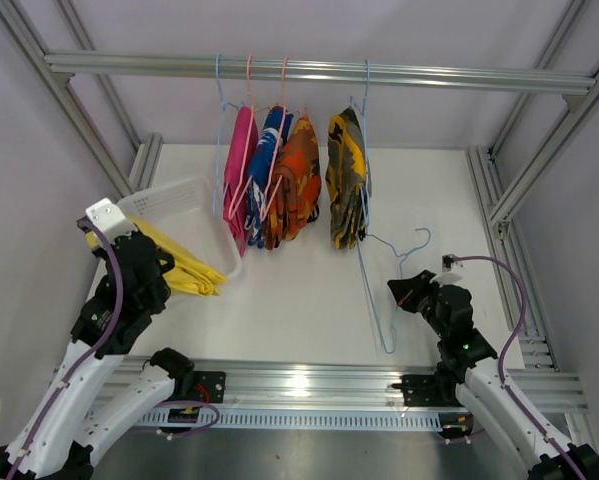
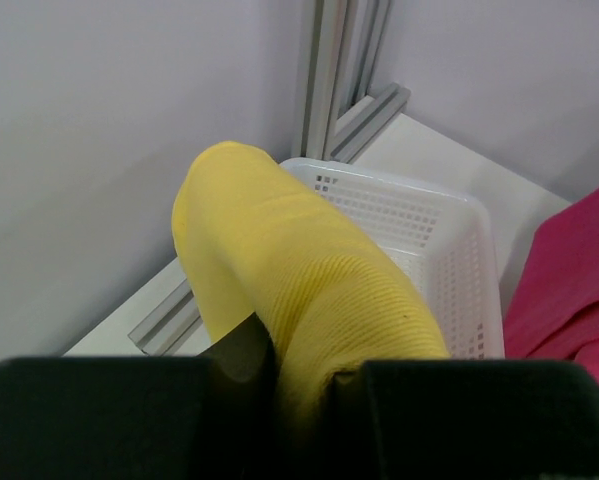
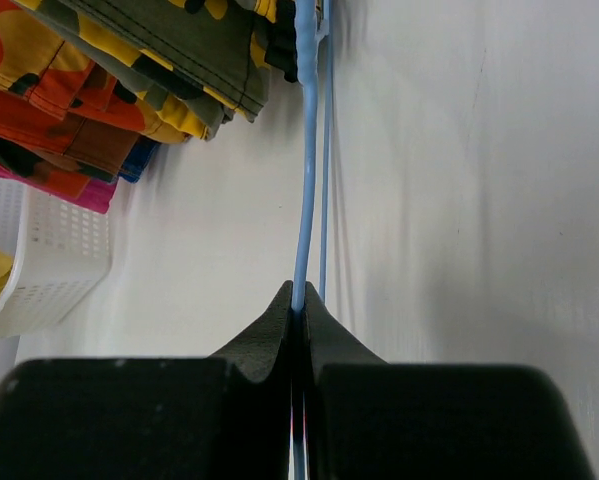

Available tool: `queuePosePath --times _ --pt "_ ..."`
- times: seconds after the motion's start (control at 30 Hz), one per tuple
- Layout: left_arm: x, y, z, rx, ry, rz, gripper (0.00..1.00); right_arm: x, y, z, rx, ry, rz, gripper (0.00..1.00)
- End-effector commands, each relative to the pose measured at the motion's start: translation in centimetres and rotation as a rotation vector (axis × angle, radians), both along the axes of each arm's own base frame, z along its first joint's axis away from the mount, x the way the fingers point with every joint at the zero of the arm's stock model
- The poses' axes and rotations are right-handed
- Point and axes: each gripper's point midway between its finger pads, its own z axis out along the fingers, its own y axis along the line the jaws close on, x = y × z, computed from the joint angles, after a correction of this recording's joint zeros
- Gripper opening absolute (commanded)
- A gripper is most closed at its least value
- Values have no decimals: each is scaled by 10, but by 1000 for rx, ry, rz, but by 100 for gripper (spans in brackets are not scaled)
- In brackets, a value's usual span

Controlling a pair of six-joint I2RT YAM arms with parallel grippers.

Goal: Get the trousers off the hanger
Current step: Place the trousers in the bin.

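The plain yellow trousers (image 2: 299, 260) are pinched between the fingers of my left gripper (image 2: 304, 370), which is shut on them. From above they trail in the air from the left gripper (image 1: 139, 243) over the near rim of the white basket (image 1: 179, 200). On the rail hang the magenta (image 1: 241, 170), blue-and-white (image 1: 270, 150), orange camouflage (image 1: 295, 180) and yellow camouflage trousers (image 1: 346, 180). A bare blue hanger (image 1: 374, 300) is held up above the table. My right gripper (image 3: 299, 310) is shut on its wire (image 3: 301, 200).
The white mesh basket (image 2: 419, 220) sits at the back left by the frame post (image 2: 324, 70), with the magenta trousers (image 2: 569, 280) just to its right. An aluminium rail (image 1: 379, 72) spans the back. Frame beams run along both sides of the table.
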Motion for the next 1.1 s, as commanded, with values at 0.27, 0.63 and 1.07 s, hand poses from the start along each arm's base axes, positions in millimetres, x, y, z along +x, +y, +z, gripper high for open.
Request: queuePosePath --times 0.27,0.63,1.07 --pt "22 12 7 -135 -74 226 1 4 2 9 -2 -46 11 0" --pt "48 10 -25 -140 17 331 1 4 -2 7 -30 -44 8 0" --pt "68 23 -62 -145 114 449 1 5 -4 8 -49 -56 10 0"
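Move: Ahead of the left hand, which already grips the yellow trousers over the bin's left side, the bin's middle lies about 12 cm farther out, 5 cm to the right and some 25 cm below. The pink trousers hang roughly 10 cm ahead and 23 cm to this hand's right, a little lower, with the blue pair 4 cm to the right of them. From the right hand, still holding the freed hanger, the bin is about 46 cm left, 11 cm ahead and 3 cm lower. Lowering the gripped yellow trousers towards the bin, the left hand sinks about 8 cm while reaching some 6 cm forward, in one steady slanting run. The wrist turns about 20 degrees counter-clockwise and tips the fingers slightly down; they stay closed on the cloth throughout. ##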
